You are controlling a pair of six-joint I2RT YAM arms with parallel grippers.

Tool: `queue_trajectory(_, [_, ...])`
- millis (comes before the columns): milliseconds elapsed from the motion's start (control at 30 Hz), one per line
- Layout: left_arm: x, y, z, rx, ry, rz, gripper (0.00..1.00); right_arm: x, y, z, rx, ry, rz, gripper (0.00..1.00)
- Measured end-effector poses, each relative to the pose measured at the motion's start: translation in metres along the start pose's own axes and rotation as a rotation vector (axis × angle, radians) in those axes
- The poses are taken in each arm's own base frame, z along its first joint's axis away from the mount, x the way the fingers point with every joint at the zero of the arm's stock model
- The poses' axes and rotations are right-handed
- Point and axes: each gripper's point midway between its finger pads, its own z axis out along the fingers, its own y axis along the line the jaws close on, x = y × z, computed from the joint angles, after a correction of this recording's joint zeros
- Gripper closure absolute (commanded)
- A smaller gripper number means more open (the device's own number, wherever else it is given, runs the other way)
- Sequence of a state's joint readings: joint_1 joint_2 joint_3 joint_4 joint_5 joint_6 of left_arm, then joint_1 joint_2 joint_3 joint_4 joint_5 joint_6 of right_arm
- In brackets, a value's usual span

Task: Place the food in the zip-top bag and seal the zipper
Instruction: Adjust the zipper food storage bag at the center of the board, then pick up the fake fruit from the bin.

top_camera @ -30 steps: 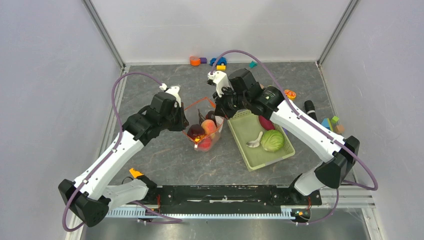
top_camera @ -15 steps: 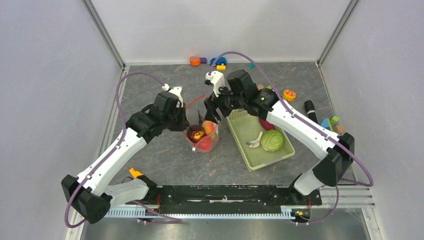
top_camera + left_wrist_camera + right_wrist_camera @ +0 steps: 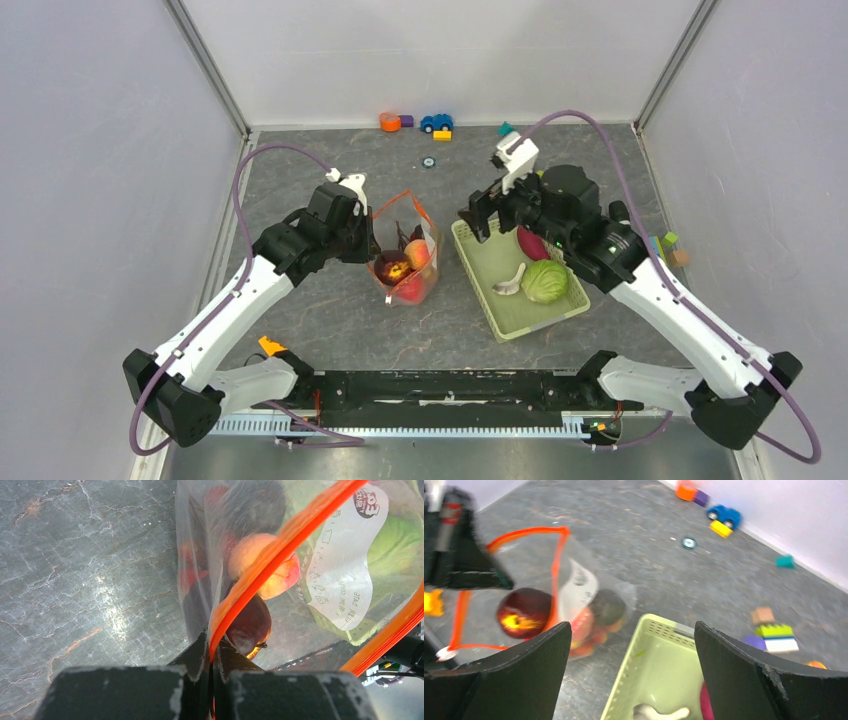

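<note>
The clear zip-top bag (image 3: 405, 252) stands open on the grey table, its red-orange zipper (image 3: 401, 206) forming the mouth. Inside lie a dark plum (image 3: 250, 622), a peach (image 3: 255, 562) and red fruit. My left gripper (image 3: 366, 232) is shut on the zipper strip (image 3: 250, 565) at the bag's left edge. My right gripper (image 3: 484, 212) is open and empty above the far end of the pale green basket (image 3: 490, 290), to the right of the bag (image 3: 574, 597). The green cabbage (image 3: 544, 281), a dark red piece (image 3: 531, 244) and a white piece (image 3: 510, 282) lie in the basket.
Building blocks (image 3: 391, 122) and a blue toy car (image 3: 436, 122) lie along the back wall, with a small wheel (image 3: 428, 161) in front of them. More blocks (image 3: 666, 248) lie at the right edge. The basket (image 3: 659, 665) sits under my right fingers.
My right gripper has let go of the bag's far edge and swung right and back, over the basket. The bag's mouth stands open, held only on its left side.
</note>
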State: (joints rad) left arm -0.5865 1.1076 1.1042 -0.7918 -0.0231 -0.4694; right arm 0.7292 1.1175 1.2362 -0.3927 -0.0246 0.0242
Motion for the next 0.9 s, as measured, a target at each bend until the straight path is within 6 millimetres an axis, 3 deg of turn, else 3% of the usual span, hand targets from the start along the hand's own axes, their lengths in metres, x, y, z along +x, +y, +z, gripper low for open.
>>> queue_trajectory(167, [0.001,-0.003,0.000,0.017,0.008,0.000,0.98,0.020,-0.041,-0.009,0.187,0.028,0.072,0.02])
queue_trajectory(367, [0.003,-0.006,-0.001,0.032,0.016,0.000,0.98,0.092,-0.069,0.013,0.308,0.274,0.146,0.02])
queue_trajectory(533, [0.004,-0.008,-0.001,0.046,0.022,0.000,0.98,0.160,-0.083,0.022,0.368,0.507,0.180,0.04])
queue_trajectory(900, [0.004,-0.010,-0.001,0.055,0.023,0.000,0.98,0.236,-0.090,0.020,0.413,0.735,0.174,0.08])
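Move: The right hand, empty and open high beside the bag, has the garlic in the basket roughly 30 cm below and 13 cm to its right, about level fore and aft. The cabbage sits some 7 cm right of the garlic, the purple sweet potato 4 cm right of it and 8 cm farther out. The filled bag is about 10 cm left of this hand. From the left hand the garlic is roughly 28 cm right, level with it, 18 cm lower. The left hand still pinches the bag's orange zipper rim, easing it about 1 cm right, while the right hand, touching nothing, swings away from the bag to its right and a little forward, then drops over the basket towards the garlic, some 23 cm down and 10 cm right in all. Its wide-open fingers tip to point down and turn clockwise roughly 25 degrees. ##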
